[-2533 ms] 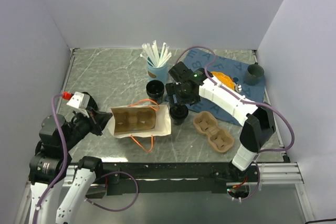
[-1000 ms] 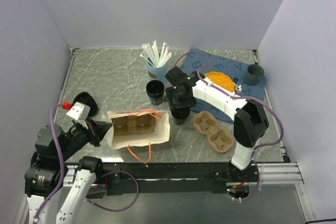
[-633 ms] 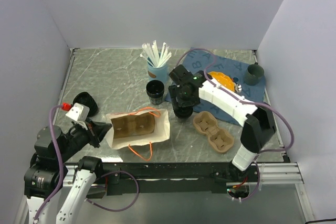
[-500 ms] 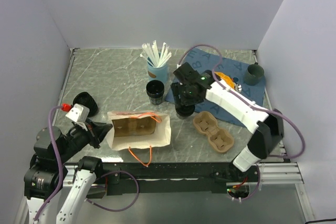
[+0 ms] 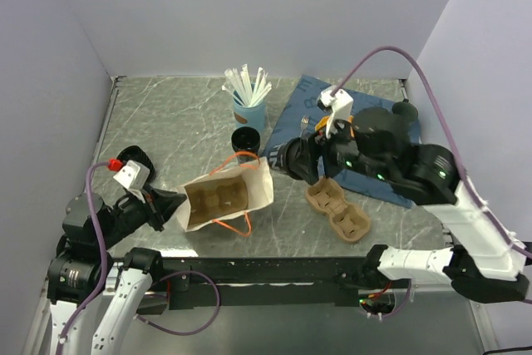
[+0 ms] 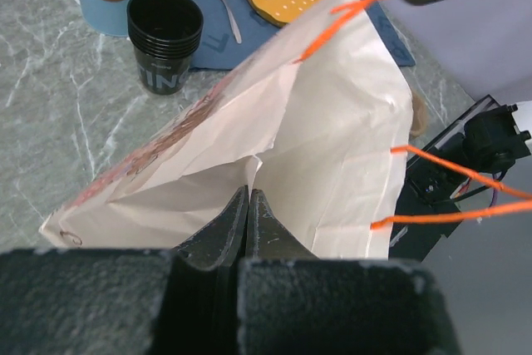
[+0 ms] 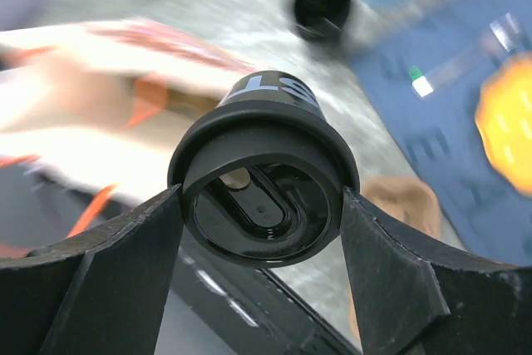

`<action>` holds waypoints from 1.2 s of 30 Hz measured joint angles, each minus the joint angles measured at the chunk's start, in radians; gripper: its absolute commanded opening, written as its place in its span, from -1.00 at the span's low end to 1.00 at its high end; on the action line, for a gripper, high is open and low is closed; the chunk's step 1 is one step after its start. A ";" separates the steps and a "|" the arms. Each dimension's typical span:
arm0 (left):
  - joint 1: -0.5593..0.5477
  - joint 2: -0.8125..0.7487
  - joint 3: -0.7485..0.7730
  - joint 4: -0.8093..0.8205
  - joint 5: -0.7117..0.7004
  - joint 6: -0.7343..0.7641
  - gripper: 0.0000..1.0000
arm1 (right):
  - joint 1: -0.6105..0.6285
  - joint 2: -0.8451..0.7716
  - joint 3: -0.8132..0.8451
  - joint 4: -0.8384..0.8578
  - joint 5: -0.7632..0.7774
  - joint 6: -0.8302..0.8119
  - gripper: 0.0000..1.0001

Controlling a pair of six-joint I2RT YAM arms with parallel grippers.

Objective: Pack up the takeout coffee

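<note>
The takeout coffee, a black cup with a black lid, is lifted off the table and tilted, its lid facing the right wrist camera. My right gripper is shut on its sides, one finger on each flank. From above, the coffee hangs just right of the white paper bag, whose mouth is tipped up toward it. My left gripper is shut on the bag's left edge; in the left wrist view its jaws pinch a fold of the bag. A brown cup carrier sits inside the bag.
A stack of lidless black cups stands behind the bag, in front of the light-blue straw cup. A loose brown carrier lies at the right front. A stack of black lids lies at the left. A blue mat and a grey-green mug are at the back right.
My right arm has lifted the coffee off the table and swung up toward the camera. The left gripper has tipped the bag so its mouth faces up and right.
</note>
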 measured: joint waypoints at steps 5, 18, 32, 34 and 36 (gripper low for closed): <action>0.000 0.014 -0.008 0.007 0.014 0.001 -0.98 | 0.178 -0.021 0.100 0.011 -0.011 -0.011 0.08; 0.000 0.069 0.003 0.007 0.014 0.012 -0.98 | 0.401 0.089 0.121 0.095 0.014 -0.068 0.06; 0.000 0.147 0.059 0.046 -0.018 0.038 -0.98 | 0.411 0.224 0.085 0.132 0.170 -0.314 0.04; 0.000 0.164 0.059 0.079 -0.018 0.031 -0.98 | 0.411 0.211 0.032 0.153 0.184 -0.331 0.04; 0.000 0.184 0.059 0.119 -0.015 0.021 -0.98 | 0.411 0.207 -0.011 0.149 0.194 -0.342 0.03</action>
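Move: The right hand already grips the lidded coffee cup; the paper bag's open mouth lies about 18 cm to its left, 5 cm back and 10 cm below. From that hand, the cup stack stands some 20 cm ahead, 14 cm left, and the loose cup carrier 3 cm ahead, 14 cm right, both well over 30 cm down. The left hand keeps pinching the bag's left rim, the mouth's middle about 10 cm right, 1 cm ahead and slightly below. Right carries the cup some 11 cm left, slightly back, towards the bag; left edges its rim forward. ##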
